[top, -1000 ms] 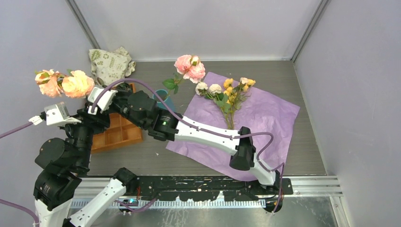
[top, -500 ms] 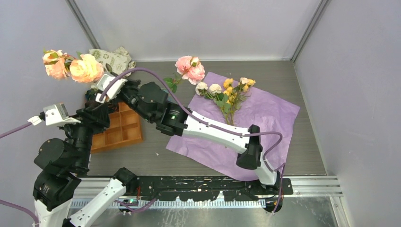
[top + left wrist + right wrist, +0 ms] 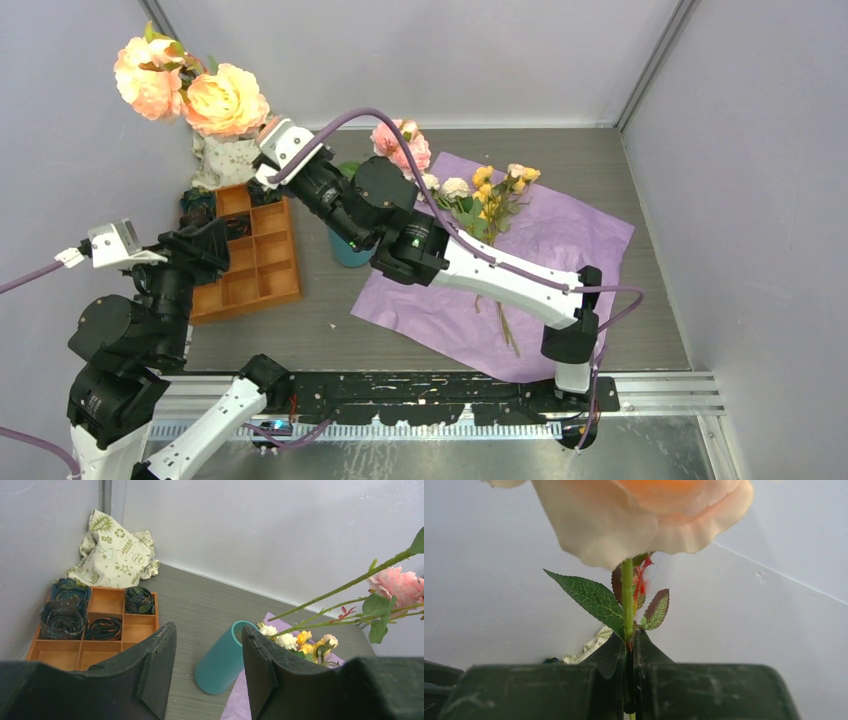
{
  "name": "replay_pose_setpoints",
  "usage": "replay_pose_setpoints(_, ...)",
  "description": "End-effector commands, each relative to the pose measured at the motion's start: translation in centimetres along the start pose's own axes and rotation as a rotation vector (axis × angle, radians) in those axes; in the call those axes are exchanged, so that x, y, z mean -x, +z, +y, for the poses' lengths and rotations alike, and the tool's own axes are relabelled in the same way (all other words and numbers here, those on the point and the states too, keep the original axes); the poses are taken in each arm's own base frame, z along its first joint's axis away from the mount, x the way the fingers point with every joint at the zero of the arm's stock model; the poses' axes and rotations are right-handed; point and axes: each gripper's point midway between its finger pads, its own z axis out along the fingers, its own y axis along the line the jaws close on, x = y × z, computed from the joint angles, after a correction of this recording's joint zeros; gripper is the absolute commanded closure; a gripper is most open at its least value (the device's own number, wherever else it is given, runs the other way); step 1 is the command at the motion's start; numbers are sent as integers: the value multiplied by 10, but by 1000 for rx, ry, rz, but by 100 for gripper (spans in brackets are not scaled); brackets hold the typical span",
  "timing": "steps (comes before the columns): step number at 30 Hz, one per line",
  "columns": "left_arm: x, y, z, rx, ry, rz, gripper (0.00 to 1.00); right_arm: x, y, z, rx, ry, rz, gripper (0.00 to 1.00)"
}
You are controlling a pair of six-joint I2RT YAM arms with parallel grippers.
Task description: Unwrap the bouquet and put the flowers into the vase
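Note:
My right gripper (image 3: 630,637) is shut on the green stem of a peach and pink rose spray (image 3: 215,100). It holds the spray high over the back left corner, blooms up. The teal vase (image 3: 345,252) stands left of the lilac paper sheet (image 3: 570,240), half hidden under the right arm. In the left wrist view the vase (image 3: 225,657) shows between the fingers. A pink rose (image 3: 392,140) leans behind the arm, its stems (image 3: 345,585) running down toward the vase mouth. Small cream and yellow flowers (image 3: 485,195) lie on the paper. My left gripper (image 3: 207,630) hangs open and empty.
An orange compartment tray (image 3: 270,290) with dark bundles sits at the left, beside the left arm. A cream cloth bag with green print (image 3: 112,545) lies in the back left corner. Grey walls close the table on three sides.
The right arm has carried the peach roses up and to the right, from beside the left wall to above the cloth bag. The left arm has stayed still.

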Motion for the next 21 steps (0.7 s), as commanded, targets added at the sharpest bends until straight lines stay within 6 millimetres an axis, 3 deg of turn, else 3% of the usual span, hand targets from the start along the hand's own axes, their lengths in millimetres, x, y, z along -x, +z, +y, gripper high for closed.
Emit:
replay_pose_setpoints(1,12,-6,2,2,-33,-32,48,21,-6,-14,-40,78,-47,99)
replay_pose_setpoints(7,10,-6,5,12,-27,-31,48,1,-7,-2,-34,119,-14,99)
replay_pose_setpoints(13,9,-6,5,15,-22,-27,48,-33,-6,7,-56,131,33,99)
replay_pose_setpoints(21,5,-2,2,12,-21,-16,47,-90,-4,-6,-102,223,121,99)
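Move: Below the right hand, which holds the peach flowers by their stems, the vase's middle stands some 47 cm down, about 5 cm ahead and 6 cm to the right. The pink flowers already in the vase have their heads roughly 8 cm ahead, 17 cm to the right and 20 cm down. The orange tray lies about 4 cm ahead, 13 cm left and 55 cm down. From the left hand the vase is about 11 cm ahead, 16 cm right and 32 cm below. Lowering the peach flowers towards the vase, the right hand sinks about 10 cm, starting slowly and gaining speed, and late on eases some 3 cm forward; it also drifts about 2 cm left. Its upward-pointing fingers tip down by about 10 degrees and stay shut on the stems. ##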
